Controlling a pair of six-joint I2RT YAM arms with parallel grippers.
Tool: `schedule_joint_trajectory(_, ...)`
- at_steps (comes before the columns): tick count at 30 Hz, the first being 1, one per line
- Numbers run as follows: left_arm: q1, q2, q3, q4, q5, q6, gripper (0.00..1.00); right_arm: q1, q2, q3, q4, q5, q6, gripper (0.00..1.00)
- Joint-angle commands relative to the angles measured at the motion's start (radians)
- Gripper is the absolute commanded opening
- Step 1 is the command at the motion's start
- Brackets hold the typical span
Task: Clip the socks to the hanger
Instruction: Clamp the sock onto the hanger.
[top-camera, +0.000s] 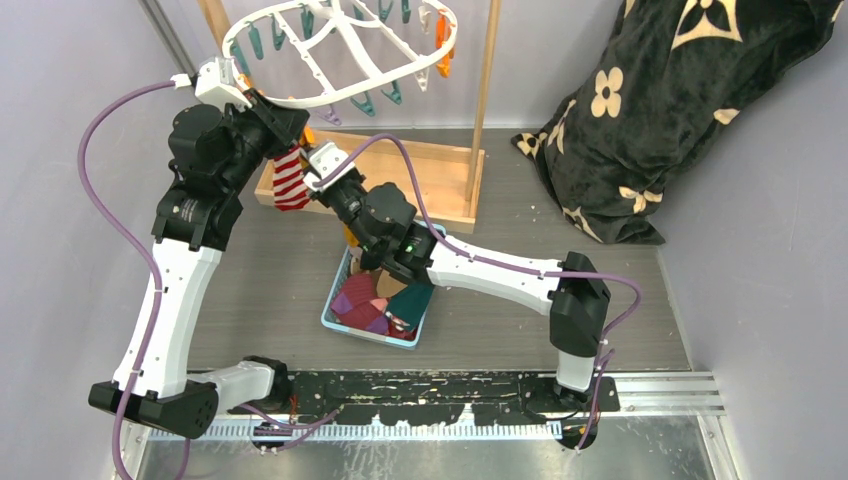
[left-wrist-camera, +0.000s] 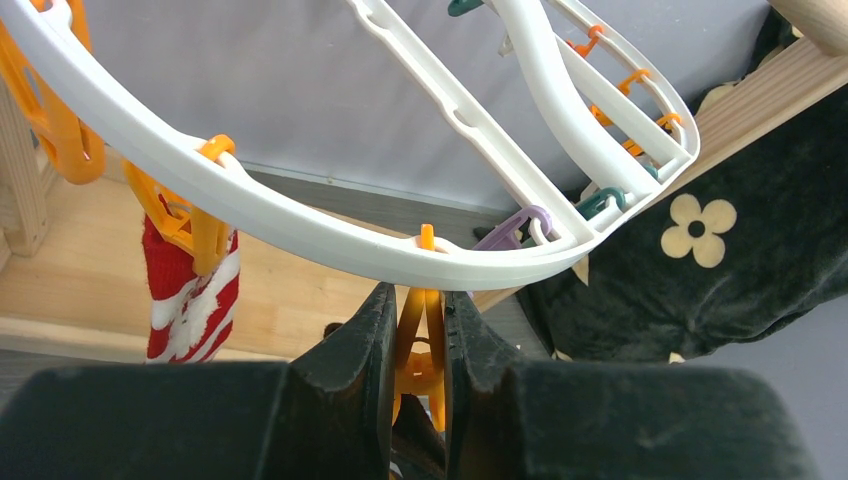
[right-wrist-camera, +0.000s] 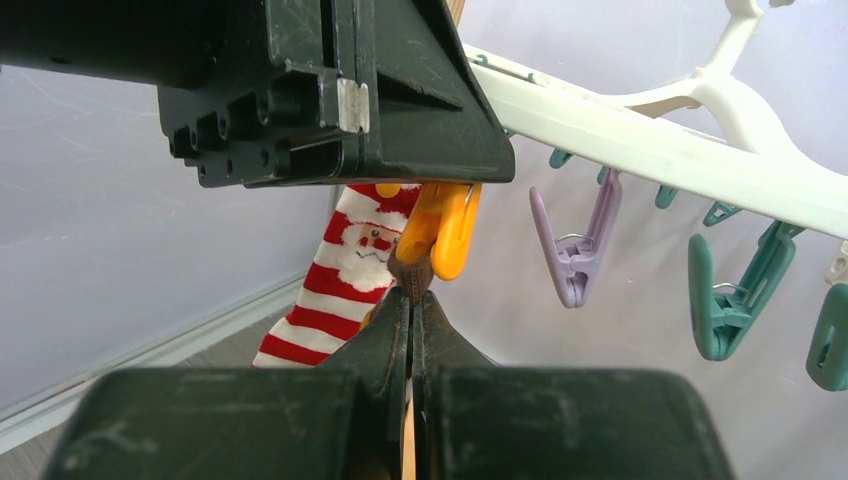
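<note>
The white hanger (top-camera: 300, 101) hangs over the wooden stand, its rim (left-wrist-camera: 300, 228) just above my left gripper (left-wrist-camera: 420, 300). That gripper is shut on an orange clip (left-wrist-camera: 422, 345) dangling from the rim. A red-white striped sock (top-camera: 290, 180) hangs from a neighbouring orange clip (left-wrist-camera: 190, 228). My right gripper (right-wrist-camera: 412, 295) is shut on a brown sock (right-wrist-camera: 410, 268), whose edge pokes up at the mouth of the squeezed orange clip (right-wrist-camera: 445, 230). More socks (top-camera: 380, 295) lie in the basket below.
A light blue basket (top-camera: 330, 308) sits on the grey table under my right arm. The wooden stand base (top-camera: 430, 170) is behind it. A black flowered blanket (top-camera: 660, 110) fills the back right. Purple (right-wrist-camera: 575, 245) and teal clips (right-wrist-camera: 735, 295) hang further along the rim.
</note>
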Motion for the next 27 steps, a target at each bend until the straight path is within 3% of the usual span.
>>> schedule_joint_trajectory(1,-0.004,-0.029,0.012,0.039,-0.01,-0.003,0.03,0.006,0.0,0.069,0.03,-0.016,-0.005,0.01)
schedule_joint_trajectory(17,-0.004,-0.033,0.003,0.046,-0.011,0.003,0.04,0.013,0.03,0.126,0.021,-0.005,-0.003,0.01)
schedule_joint_trajectory(22,-0.004,-0.038,-0.004,0.046,-0.01,0.002,0.2,0.013,0.037,0.129,0.029,0.006,-0.011,0.01)
schedule_joint_trajectory(25,-0.004,-0.042,-0.006,0.046,-0.011,0.001,0.43,0.012,0.043,0.139,0.028,0.006,-0.011,0.01)
schedule_joint_trajectory(27,-0.004,-0.044,-0.006,0.047,-0.038,0.002,0.45,0.011,0.046,0.141,0.029,0.006,-0.011,0.01)
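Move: The left hand already has the orange clip's two handles squeezed together under the white hanger rail, with the clip's middle about 2 cm below its fingers. A purple clip is roughly 4 cm farther out and 4 cm to the right, and the hung striped sock some 3 cm out, 8 cm left and 8 cm lower. From the right hand, which grips the mustard sock's brown cuff, that orange clip is about 2 cm ahead, 1 cm left and 3 cm up. Still pinching the cuff, the right hand feeds it into the jaws of the orange clip, going about 1.5 cm left and 1 cm up, most of it early, then holds there without turning. Only once the right hand has come to rest does the left, keeping its place, spread its fingers and let go of the clip's handles. ##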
